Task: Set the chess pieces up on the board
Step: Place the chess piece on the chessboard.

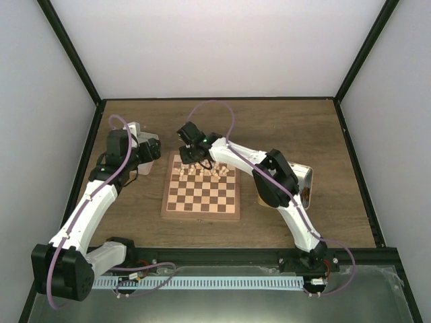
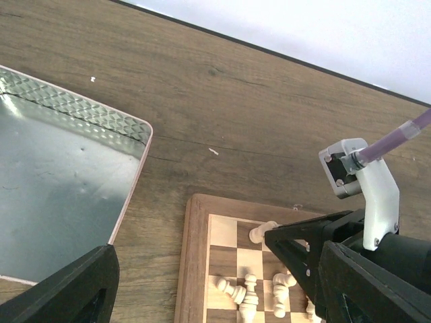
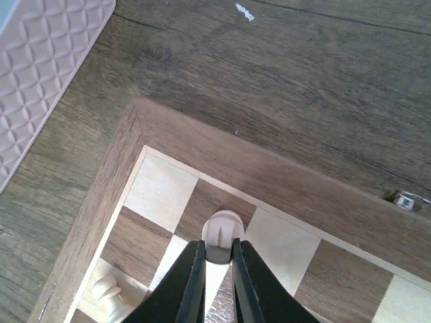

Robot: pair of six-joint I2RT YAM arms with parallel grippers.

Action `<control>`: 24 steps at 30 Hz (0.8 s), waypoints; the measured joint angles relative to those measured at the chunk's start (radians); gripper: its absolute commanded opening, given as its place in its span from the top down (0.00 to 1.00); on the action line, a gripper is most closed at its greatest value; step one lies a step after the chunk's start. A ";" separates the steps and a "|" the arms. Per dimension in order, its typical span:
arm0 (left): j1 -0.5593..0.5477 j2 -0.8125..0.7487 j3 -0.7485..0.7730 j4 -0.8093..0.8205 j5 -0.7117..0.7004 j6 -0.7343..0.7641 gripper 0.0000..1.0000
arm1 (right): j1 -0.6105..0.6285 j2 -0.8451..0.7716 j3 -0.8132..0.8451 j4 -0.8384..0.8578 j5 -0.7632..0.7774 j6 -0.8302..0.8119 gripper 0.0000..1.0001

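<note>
The board [image 1: 200,215] lies mid-table, with several pale chess pieces [image 1: 202,171] crowded along its far rows. My right gripper [image 3: 219,252] is shut on one cream chess piece [image 3: 222,229], pinched between both black fingers [image 3: 190,282] over the dark square beside the board's far left corner. From the left wrist view that piece [image 2: 259,233] leans on its side at the fingertips, and other pieces [image 2: 246,296] lie toppled one row nearer. My left gripper [image 2: 222,296] hangs open above the tray left of the board, holding nothing.
A shallow metal tray [image 2: 60,195] sits just left of the board, its patterned rim [image 3: 40,67] also visible in the right wrist view. A tin container [image 1: 304,185] stands right of the board beside the right arm. Another fallen piece [image 3: 108,289] lies near the held one.
</note>
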 measured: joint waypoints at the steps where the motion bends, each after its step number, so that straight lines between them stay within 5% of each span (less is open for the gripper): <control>1: 0.000 0.000 0.000 0.000 0.000 0.000 0.17 | 0.000 0.002 0.000 0.001 -0.002 -0.002 0.87; 8: 0.000 -0.002 0.000 0.000 -0.001 0.000 0.17 | 0.000 0.003 0.000 0.010 -0.028 -0.011 0.85; 14: 0.000 -0.011 0.000 -0.002 -0.001 0.000 0.17 | 0.000 0.003 0.000 0.013 -0.038 -0.020 0.59; 24: 0.000 -0.019 0.004 -0.008 0.023 -0.002 0.18 | 0.000 -0.071 0.014 0.017 -0.023 -0.006 0.53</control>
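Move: My right hand already holds a light chess piece by its top at the board's far edge; its dark square, second from the left in the farthest row, is almost directly below, some 3 cm down and about 1 cm left. Two fallen pieces lie roughly 6 cm back and 2 cm left, more some 5 cm back and 2 cm right; the empty tray sits about 16 cm left, 3 cm ahead. From my left hand that square is some 12 cm right, 4 cm ahead and 15 cm lower. With my right fingers still shut on the piece, I ease it barely a centimetre to the left over the far-row dark square, pause there, then open the fingers by about a third of their range and let go. Once they are apart I lift straight up, quickening, to about 5 cm above the piece's grip height. ##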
